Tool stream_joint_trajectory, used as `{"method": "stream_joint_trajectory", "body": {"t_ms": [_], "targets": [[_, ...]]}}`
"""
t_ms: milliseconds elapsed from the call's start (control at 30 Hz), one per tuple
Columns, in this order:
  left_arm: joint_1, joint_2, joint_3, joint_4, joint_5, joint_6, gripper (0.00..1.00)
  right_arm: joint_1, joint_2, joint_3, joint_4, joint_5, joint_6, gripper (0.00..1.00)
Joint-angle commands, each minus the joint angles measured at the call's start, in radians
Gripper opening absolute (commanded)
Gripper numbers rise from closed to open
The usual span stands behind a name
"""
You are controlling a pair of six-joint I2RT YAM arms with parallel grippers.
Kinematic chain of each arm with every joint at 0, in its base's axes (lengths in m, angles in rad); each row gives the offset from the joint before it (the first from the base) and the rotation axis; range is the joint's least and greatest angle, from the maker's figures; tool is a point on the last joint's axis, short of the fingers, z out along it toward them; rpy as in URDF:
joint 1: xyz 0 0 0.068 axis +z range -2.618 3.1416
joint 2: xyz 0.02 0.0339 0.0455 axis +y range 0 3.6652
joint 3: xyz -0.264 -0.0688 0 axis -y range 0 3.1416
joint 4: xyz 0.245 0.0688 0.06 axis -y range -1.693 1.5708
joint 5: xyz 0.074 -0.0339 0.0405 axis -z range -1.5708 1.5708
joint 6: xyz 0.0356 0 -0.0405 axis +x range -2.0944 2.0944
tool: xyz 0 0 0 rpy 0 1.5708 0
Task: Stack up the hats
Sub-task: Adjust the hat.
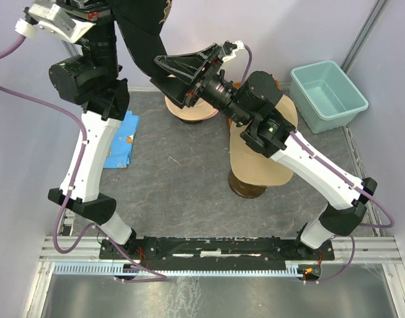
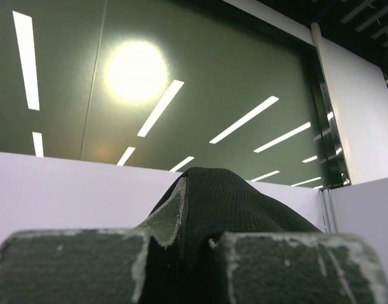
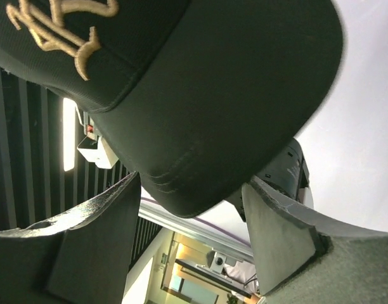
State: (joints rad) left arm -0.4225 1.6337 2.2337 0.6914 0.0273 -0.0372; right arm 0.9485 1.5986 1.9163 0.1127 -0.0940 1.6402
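A black cap with a pale gold embroidered logo hangs high at the back, near the left arm's raised wrist. In the left wrist view my left gripper is shut on a fold of the black cap. My right gripper points left with its jaws wide open beside the hanging cap. In the right wrist view the brim of the black cap dips between the open fingers without a pinch on it. A tan hat sits on a brown stand under the right arm.
A teal tub stands at the back right. A blue patterned cloth lies at the left beside the left arm. A beige round thing on a brownish base shows partly below the right gripper. Purple walls enclose the table.
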Motion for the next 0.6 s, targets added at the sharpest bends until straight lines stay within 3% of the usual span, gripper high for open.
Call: {"method": "stream_joint_trajectory", "body": {"t_ms": [0, 200, 433, 567], "targets": [[-0.015, -0.071, -0.062, 0.082, -0.019, -0.046, 0.03, -0.010, -0.024, 0.022, 0.065, 0.026, -0.019, 0.71], [-0.034, -0.138, -0.178, 0.116, -0.014, -0.056, 0.03, -0.041, -0.039, 0.006, 0.080, 0.042, -0.033, 0.62], [-0.042, -0.208, -0.281, 0.161, -0.018, -0.056, 0.03, -0.076, -0.070, -0.037, 0.086, 0.058, -0.042, 0.58], [-0.044, -0.236, -0.331, 0.190, -0.028, -0.058, 0.03, -0.099, -0.090, -0.051, 0.080, 0.067, -0.058, 0.49]]}}
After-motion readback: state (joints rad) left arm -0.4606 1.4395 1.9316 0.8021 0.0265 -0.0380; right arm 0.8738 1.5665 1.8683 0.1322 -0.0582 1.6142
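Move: The black cap hangs from the left gripper, with the middle of its brim roughly 5 cm ahead of the right gripper, 3 cm to its left and about 1 cm higher; the brim is some 8 cm right, 2 cm back and 12 cm below the left hand. From the right hand, the tan cap on the mannequin head is level fore and aft, about 20 cm right and 25 cm down, while the bucket hats stand 20 cm ahead, 3 cm left and 52 cm down. Bring the right gripper about 4 cm forward and to the right with the brim edge between its open fingers, turning it slightly clockwise and narrowing the fingers partway without shutting them. Keep the left gripper's hold on the black cap, lower it about 2 cm with a slight forward start, then draw it back towards the robot, ending some 3 cm behind its start. ##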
